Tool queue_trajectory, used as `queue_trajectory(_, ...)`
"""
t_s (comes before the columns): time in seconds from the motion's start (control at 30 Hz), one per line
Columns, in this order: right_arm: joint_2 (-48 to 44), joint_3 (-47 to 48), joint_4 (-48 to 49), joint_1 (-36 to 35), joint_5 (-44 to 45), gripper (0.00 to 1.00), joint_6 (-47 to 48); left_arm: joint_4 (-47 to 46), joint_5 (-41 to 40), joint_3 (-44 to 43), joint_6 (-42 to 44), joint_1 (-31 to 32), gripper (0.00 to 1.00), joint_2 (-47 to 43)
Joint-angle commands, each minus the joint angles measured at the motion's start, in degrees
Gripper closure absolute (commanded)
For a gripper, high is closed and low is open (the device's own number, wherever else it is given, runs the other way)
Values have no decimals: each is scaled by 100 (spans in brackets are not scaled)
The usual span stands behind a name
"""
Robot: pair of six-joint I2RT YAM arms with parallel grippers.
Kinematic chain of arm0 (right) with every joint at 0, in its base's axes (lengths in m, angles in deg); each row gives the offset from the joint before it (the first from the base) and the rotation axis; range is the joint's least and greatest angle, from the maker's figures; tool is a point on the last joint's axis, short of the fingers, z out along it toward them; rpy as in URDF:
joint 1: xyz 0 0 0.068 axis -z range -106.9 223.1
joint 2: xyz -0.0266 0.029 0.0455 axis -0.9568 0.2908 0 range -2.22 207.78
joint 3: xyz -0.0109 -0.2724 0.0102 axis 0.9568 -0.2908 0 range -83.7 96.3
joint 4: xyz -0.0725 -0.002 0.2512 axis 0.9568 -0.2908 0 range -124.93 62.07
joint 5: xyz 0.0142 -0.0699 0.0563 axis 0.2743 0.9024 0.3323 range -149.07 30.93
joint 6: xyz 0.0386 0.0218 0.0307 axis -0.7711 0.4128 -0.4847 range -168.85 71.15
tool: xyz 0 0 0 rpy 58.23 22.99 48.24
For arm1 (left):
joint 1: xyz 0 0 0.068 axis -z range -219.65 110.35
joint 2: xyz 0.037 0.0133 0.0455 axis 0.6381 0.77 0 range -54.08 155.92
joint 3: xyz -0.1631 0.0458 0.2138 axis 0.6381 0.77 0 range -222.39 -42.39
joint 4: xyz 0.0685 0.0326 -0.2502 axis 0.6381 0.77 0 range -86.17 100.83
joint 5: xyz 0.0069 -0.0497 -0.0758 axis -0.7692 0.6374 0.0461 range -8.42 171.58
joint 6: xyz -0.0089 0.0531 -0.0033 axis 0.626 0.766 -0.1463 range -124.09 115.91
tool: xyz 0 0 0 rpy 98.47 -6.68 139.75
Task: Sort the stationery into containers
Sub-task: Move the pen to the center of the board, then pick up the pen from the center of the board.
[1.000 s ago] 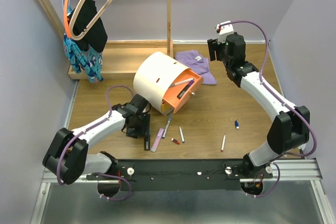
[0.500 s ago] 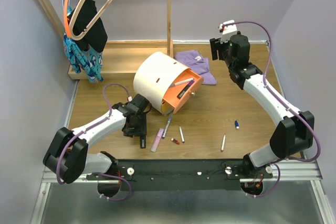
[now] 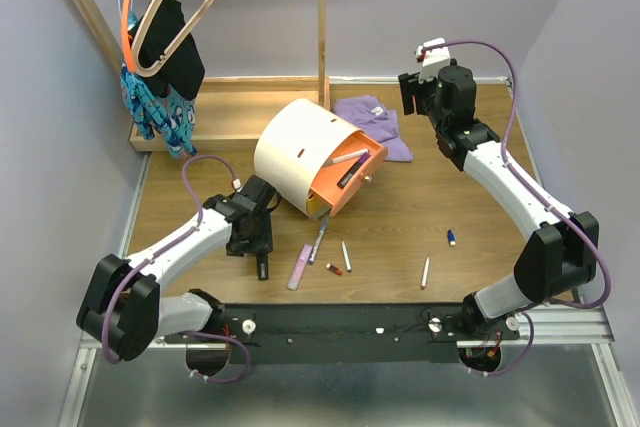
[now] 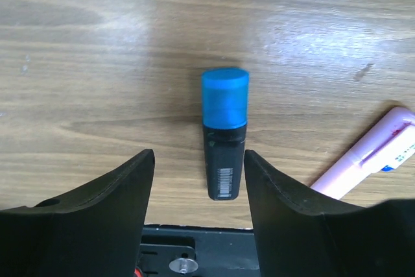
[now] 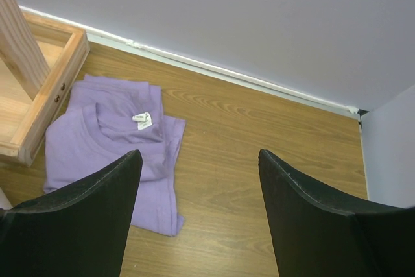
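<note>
A black marker with a blue cap (image 4: 224, 141) lies flat on the wood between the fingers of my left gripper (image 4: 198, 154). The gripper is open and its right finger is pushing the marker left. From above, my left gripper (image 3: 261, 255) hangs low, left of a pink highlighter (image 3: 300, 267). The cream drum container (image 3: 298, 150) lies tilted, its orange drawer (image 3: 350, 179) open with a white pen and a dark marker inside. Loose on the table are a grey pen (image 3: 319, 239), a white pen (image 3: 346, 255), a small red piece (image 3: 333, 269), another white pen (image 3: 425, 271) and a small blue piece (image 3: 452, 237). My right gripper (image 3: 408, 95) is open and empty at the back right (image 5: 198, 154).
A folded purple cloth (image 3: 375, 125) lies behind the drum, beside a wooden tray (image 3: 230, 112) with an upright post. Hangers with clothes (image 3: 160, 57) hang at the back left. A black rail (image 3: 350, 322) runs along the near edge. Walls close in on both sides.
My left gripper has slid left and slightly back, away from the pink highlighter, and now stands over the blue-capped marker. The right wrist shifted slightly to the right, still open.
</note>
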State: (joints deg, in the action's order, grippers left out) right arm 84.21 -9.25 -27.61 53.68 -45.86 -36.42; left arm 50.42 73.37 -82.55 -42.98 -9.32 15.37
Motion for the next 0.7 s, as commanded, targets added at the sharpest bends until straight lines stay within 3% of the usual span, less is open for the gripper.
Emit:
queue_trajectory(0.0,31,183,56,26,-222,20,-91,-326,249,87,224,-9,33,-81)
queue_trajectory(0.4,5,61,47,26,-328,21,-144,-800,574,509,268,-18,31,288)
queue_trajectory(0.5,-21,-1,47,26,-363,21,-153,-835,645,553,260,-18,43,262)
queue_trajectory(0.63,-48,-19,30,17,-425,22,-162,-809,645,501,303,-35,77,157)
queue_trajectory(0.67,-48,-1,21,17,-416,22,-144,-792,645,448,330,-44,82,78)
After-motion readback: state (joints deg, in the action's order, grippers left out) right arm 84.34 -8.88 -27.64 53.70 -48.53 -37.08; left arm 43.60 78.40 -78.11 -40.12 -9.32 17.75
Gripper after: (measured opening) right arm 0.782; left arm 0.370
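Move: The pen, a black marker with a blue cap, lies cap outward about 2 cm to the right of the open left hand, level with it fore and aft and some 3 cm below. The pink pen is about 10 cm right and 2 cm back from this hand; the silver pen is roughly 14 cm right and 4 cm ahead. From the right hand, the black marker is some 30 cm back, 30 cm left and 28 cm below. The left hand's fingers close to pinch the black marker's barrel from both sides, just behind the blue cap. Before that, still wide open, the hand edges about 1 cm right to straddle the marker and then sinks roughly 2.5 cm, easing slightly back, with hardly any turn of the wrist. ##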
